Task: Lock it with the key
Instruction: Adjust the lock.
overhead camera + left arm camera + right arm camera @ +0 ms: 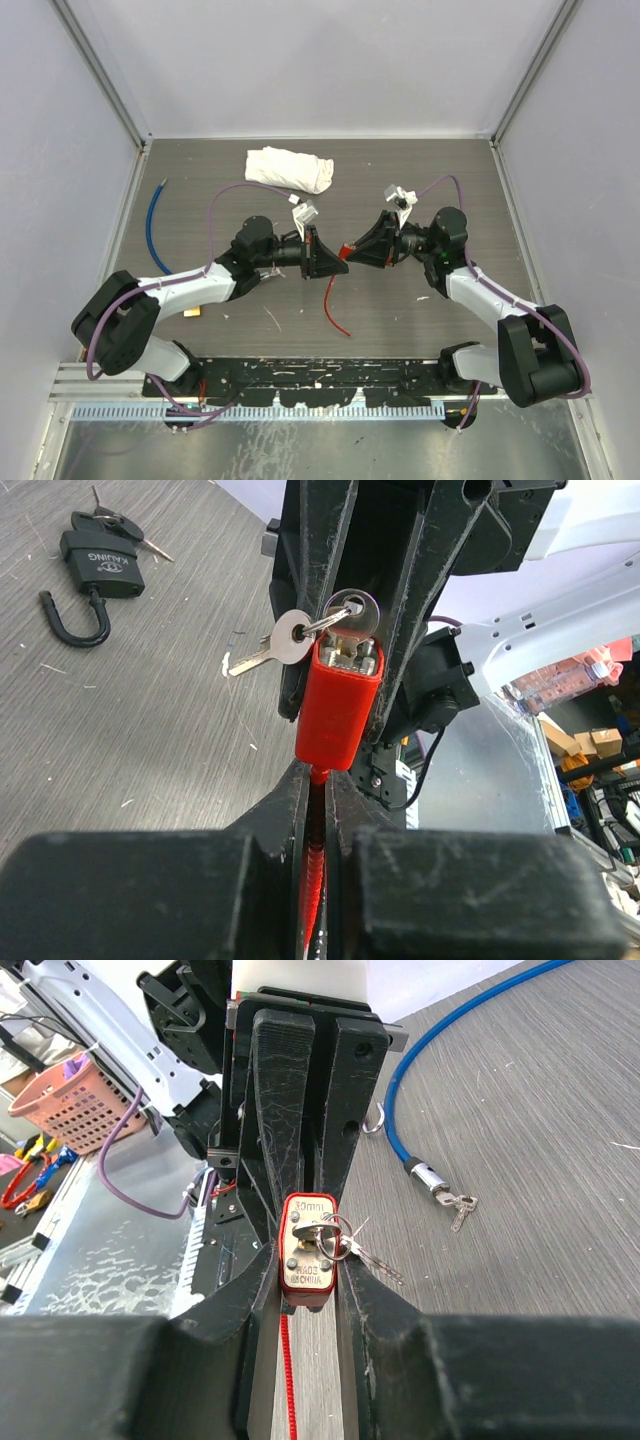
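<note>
A red padlock (345, 250) is held in the air between the two arms at the table's middle. Its key (350, 615) sits in the keyhole (320, 1235), and a ring with a spare key (275, 645) hangs from it. My right gripper (310, 1270) is shut on the padlock body (308, 1250), one finger on each side. My left gripper (320, 780) is shut on the red cable (318, 810) just below the padlock body (340, 705). The rest of the cable (335, 310) hangs down over the table.
A black padlock (100, 565) with an open shackle and its own keys lies on the table. A blue cable lock (153, 215) runs along the left side, its end and keys (455, 1205) showing. A white cloth (290, 168) lies at the back.
</note>
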Action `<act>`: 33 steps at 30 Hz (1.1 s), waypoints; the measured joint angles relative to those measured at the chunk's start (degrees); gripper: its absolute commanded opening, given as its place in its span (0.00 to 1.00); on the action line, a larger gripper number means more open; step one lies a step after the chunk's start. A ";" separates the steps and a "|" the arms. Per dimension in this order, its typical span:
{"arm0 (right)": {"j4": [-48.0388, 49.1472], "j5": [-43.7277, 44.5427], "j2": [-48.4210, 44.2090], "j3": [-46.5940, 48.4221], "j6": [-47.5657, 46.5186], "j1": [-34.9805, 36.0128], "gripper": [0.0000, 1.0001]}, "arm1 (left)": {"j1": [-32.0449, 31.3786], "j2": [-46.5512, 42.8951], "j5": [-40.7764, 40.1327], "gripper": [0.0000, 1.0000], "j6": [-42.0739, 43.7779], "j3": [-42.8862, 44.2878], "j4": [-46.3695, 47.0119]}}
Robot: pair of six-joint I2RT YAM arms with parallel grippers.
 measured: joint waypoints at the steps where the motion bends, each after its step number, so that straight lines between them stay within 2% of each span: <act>1: -0.24 0.00 0.00 0.00 -0.20 0.02 0.15 | 0.00 0.00 0.00 0.00 0.15 0.00 -0.07; 7: -5.81 -0.50 -0.37 1.53 -3.56 0.13 0.41 | 0.02 -1.46 -0.85 0.00 2.99 0.00 -3.13; 9: -10.80 -1.20 -0.94 3.28 -6.88 0.28 0.52 | 0.00 -3.02 -1.09 0.00 4.48 0.00 -4.70; 11: -19.78 -2.03 -1.51 6.67 -13.27 0.17 0.59 | 0.17 -4.87 -1.22 0.00 6.08 0.00 -6.12; 14: -36.79 -2.78 -2.10 13.42 -27.04 -0.79 0.69 | 0.68 -7.26 -1.16 0.00 8.81 0.04 -8.35; 18: -58.14 -2.82 -3.52 20.70 -45.42 -3.28 0.76 | 2.43 -9.42 0.15 0.00 11.04 0.20 -11.74; 23: -82.55 0.00 -4.50 29.66 -69.20 -4.57 0.99 | 5.90 -10.27 5.57 0.00 12.90 3.19 -17.09; 29: -110.77 3.41 -1.07 47.19 -107.65 -4.20 1.00 | 7.93 -10.10 15.69 0.00 15.82 11.72 -25.29; 33: -119.71 5.05 3.91 57.07 -121.50 -0.94 1.00 | 7.93 -7.98 21.99 0.00 16.28 17.14 -27.93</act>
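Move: Held between both hands, the red lock has its body at the right hand, within about 1 cm of it, slightly left and up, and roughly 3 cm above and 1 cm ahead and to the right of the left hand's fingers on the cable end. From the right hand the black padlock lies on the table some 13 cm ahead, 17 cm right and 17 cm below; from the left hand the blue lock's keyed end is about 8 cm ahead, 17 cm left and 17 cm below. Letting go of the red lock, the right hand spreads its fingers wide and backs off upward and to the right, about 10 cm up, rolling nearly 60 degrees about its fingers as their tips dip. The left keeps its pinch on the cable just under the body, eases left, then lifts the lock some 9 cm, its fingers swinging a little clockwise. ##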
